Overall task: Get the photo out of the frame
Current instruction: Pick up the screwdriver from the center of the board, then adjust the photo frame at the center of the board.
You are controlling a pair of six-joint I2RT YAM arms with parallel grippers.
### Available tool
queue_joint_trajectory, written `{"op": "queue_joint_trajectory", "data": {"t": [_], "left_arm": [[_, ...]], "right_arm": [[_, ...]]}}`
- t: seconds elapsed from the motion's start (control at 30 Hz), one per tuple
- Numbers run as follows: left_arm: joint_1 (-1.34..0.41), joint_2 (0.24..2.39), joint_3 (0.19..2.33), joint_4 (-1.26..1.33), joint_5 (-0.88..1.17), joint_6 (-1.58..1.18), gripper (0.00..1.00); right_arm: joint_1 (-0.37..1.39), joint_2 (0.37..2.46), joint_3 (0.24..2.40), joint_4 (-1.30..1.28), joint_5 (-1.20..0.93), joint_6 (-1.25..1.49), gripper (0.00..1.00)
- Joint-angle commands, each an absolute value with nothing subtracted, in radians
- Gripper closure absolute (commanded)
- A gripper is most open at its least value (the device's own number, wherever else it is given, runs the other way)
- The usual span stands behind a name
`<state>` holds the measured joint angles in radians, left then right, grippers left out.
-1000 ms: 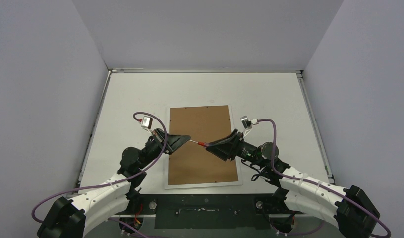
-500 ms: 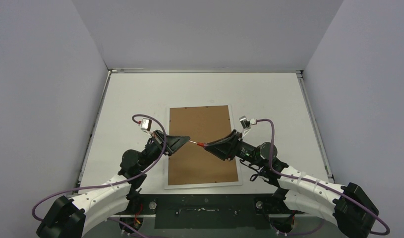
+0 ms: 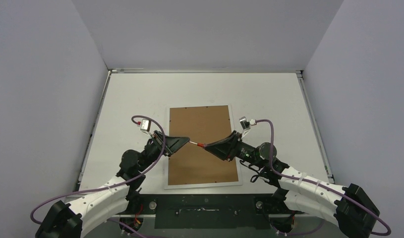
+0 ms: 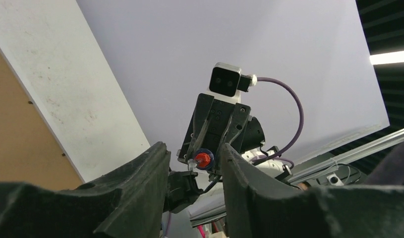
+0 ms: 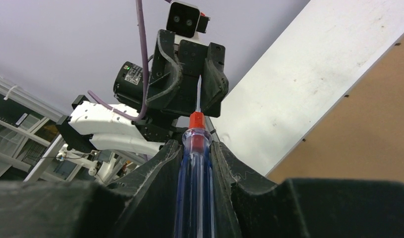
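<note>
The frame [image 3: 200, 121] lies flat mid-table with its brown back up inside narrow white border strips; the photo is hidden. Above it a red-and-blue screwdriver [image 3: 200, 144] hangs level between the two arms. My right gripper [image 3: 209, 146] is shut on its clear blue handle [image 5: 195, 168], the red collar just past the fingertips. The thin metal shaft reaches between the fingers of my left gripper [image 3: 186, 140], which stand apart and do not pinch it. In the left wrist view my left gripper [image 4: 192, 148] is open, and the screwdriver [image 4: 203, 159] shows end-on beyond it.
The white table [image 3: 269, 99] runs out to grey walls on three sides. A raised rim lines its left edge [image 3: 94, 129] and right edge [image 3: 315, 129]. The frame's brown back [image 5: 368, 129] fills the right of the right wrist view.
My left gripper has opened and let go of the screwdriver's shaft. My right gripper has closed tighter on the handle. Both arms have hardly moved.
</note>
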<state>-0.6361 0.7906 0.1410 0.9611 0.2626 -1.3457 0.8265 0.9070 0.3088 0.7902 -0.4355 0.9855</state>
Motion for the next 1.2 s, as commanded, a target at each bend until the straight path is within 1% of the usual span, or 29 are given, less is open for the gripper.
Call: {"op": "queue_joint_trajectory", "data": {"t": [0.0, 0.13, 0.17, 0.2, 0.33, 0.43, 0.53, 0.7, 0.9, 1.0, 1.17], "left_arm": [[-0.638, 0.689, 0.21, 0.748, 0.257, -1.251, 0.47], [-0.636, 0.574, 0.271, 0.437, 0.217, -1.156, 0.22], [-0.636, 0.545, 0.292, 0.301, 0.192, -1.136, 0.15], [-0.635, 0.52, 0.313, 0.19, 0.167, -1.109, 0.11], [-0.632, 0.496, 0.431, -0.326, 0.013, -1.045, 0.05], [-0.63, 0.542, 0.494, -0.534, -0.046, -0.992, 0.04], [-0.631, 0.588, 0.525, -0.633, -0.082, -0.985, 0.03], [-0.63, 0.631, 0.538, -0.675, -0.126, -0.999, 0.03], [-0.63, 0.655, 0.527, -0.758, -0.172, -1.001, 0.03], [-0.633, 0.653, 0.499, -0.758, -0.158, -0.996, 0.03], [-0.639, 0.669, 0.428, -0.724, -0.122, -1.018, 0.06]], "right_arm": [[0.83, 0.833, 0.355, 0.716, -0.37, 0.946, 1.0], [0.826, 0.768, 0.362, 0.572, -0.327, 0.927, 1.0], [0.822, 0.754, 0.369, 0.526, -0.314, 0.925, 1.0], [0.819, 0.744, 0.377, 0.477, -0.3, 0.922, 1.0], [0.814, 0.717, 0.459, 0.154, -0.208, 0.898, 1.0], [0.815, 0.715, 0.525, 0.008, -0.194, 0.856, 1.0], [0.83, 0.724, 0.552, -0.046, -0.322, 0.744, 1.0], [0.836, 0.7, 0.583, -0.117, -0.434, 0.592, 1.0], [0.841, 0.679, 0.618, -0.248, -0.482, 0.477, 1.0], [0.842, 0.72, 0.648, -0.326, -0.45, 0.506, 1.0], [0.86, 0.808, 0.64, -0.286, -0.479, 0.571, 1.0]]}}
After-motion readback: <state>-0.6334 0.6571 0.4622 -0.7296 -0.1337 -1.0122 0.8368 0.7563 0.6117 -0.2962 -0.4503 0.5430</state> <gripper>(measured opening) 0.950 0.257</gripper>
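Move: The right hand holds the screwdriver by its handle, so the screwdriver's middle lies about 3 cm to its left, level with it. The frame's near rail is some 8 cm back, 2 cm left and 24 cm below; the brown backing's middle is 10 cm ahead, 3 cm left and 24 cm below. From the left hand, whose barely parted fingers still surround the tip, the frame's left rail lies 6 cm ahead, 10 cm left and 25 cm below. Downward and out to the left, the left hand lets the screwdriver's tip come free as its fingers spread wide, sinking about 19 cm towards the frame's left rail while swinging over to point down. The right hand keeps its grip on the handle and sinks about 6 cm, drawing right and, after a short push forward, back towards the near rail, tilting the shaft down some 35 degrees. ##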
